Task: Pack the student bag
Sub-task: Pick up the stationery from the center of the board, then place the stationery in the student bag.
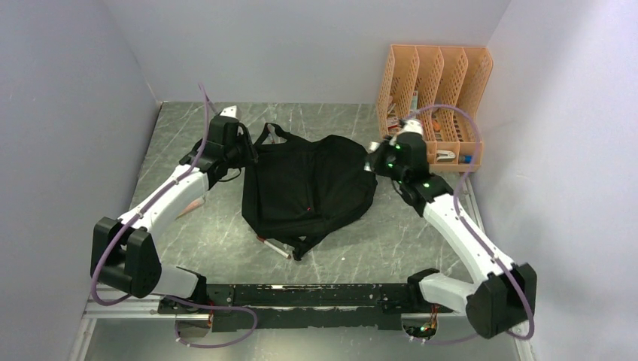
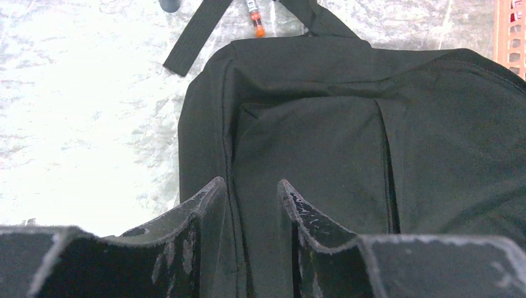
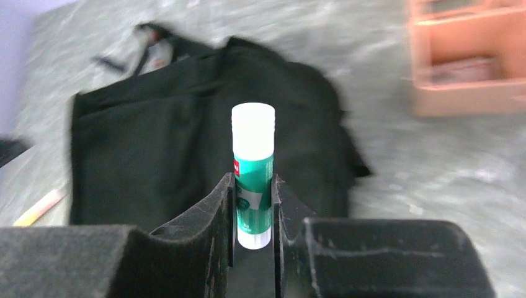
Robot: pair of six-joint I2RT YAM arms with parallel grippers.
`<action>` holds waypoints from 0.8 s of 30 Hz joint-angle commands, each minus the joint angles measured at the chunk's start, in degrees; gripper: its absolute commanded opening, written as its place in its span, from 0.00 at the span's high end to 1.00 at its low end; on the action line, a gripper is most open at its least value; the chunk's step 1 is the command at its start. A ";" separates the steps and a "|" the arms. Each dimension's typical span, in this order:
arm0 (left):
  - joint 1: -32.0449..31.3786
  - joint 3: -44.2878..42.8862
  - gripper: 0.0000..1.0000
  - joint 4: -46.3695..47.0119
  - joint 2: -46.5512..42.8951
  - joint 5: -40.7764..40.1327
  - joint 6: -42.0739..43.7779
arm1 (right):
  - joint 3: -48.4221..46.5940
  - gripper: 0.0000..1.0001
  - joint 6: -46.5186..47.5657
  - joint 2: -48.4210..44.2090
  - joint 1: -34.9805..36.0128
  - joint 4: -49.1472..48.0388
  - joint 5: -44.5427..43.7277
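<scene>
The student bag (image 1: 308, 188), a large black fabric backpack, lies flat in the middle of the table. My left gripper (image 1: 247, 154) hovers at its upper left edge. In the left wrist view this gripper (image 2: 251, 186) stands open, with a seam of the student bag (image 2: 347, 124) showing between its fingers and nothing pinched. My right gripper (image 1: 374, 162) is at the bag's right edge. In the right wrist view it (image 3: 253, 180) is shut on a green and white glue stick (image 3: 253, 149), upright with its white cap upward, in front of the student bag (image 3: 173, 155).
An orange slotted file organiser (image 1: 436, 90) holding small items stands at the back right. A pen (image 1: 274, 247) lies by the bag's near edge. An orange-tipped pen (image 2: 254, 15) and a loose black strap (image 2: 198, 31) lie beyond the bag. A yellowish pen (image 3: 40, 208) lies left of the bag.
</scene>
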State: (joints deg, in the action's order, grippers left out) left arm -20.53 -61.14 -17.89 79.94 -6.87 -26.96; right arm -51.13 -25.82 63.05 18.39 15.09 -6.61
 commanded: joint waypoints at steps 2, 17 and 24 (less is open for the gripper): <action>-0.03 -0.80 0.60 -2.16 -2.77 -3.30 -0.71 | -6.36 1.00 -2.94 9.50 14.11 -7.49 8.44; -0.02 4.08 0.62 -2.98 -8.92 -3.35 0.11 | -29.76 1.00 -0.06 41.55 29.94 6.34 -0.72; -0.01 3.73 0.62 -2.51 -8.01 -1.07 0.75 | -28.33 1.00 0.42 42.46 29.78 9.90 -9.16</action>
State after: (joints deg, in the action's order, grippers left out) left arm -20.53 -57.08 -20.43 72.14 -10.09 -27.14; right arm -79.18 -26.11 105.93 48.45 21.85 -8.32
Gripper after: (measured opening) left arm 0.381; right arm 0.232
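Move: The right gripper already holds the glue stick; the middle of the black bag it is taken to lies about 20 cm to its left, 2 cm ahead and 18 cm below. The red-capped marker at the bag's near edge is some 32 cm left and 18 cm back; the tray's front compartments stand about 20 cm right and 10 cm ahead. From the left gripper, the bag's middle is roughly 19 cm right, 2 cm back and 14 cm below. Swing the right gripper quickly left across the bag, about 27 cm, easing back right a few centimetres at the end, and sink some 11 cm towards the cloth, mostly in the second half. Turn it counter-clockwise and tip the fingers down, keeping the glue stick pinched. Meanwhile draw the left gripper slightly back and left, its fingers staying open, rising briefly before it settles. ##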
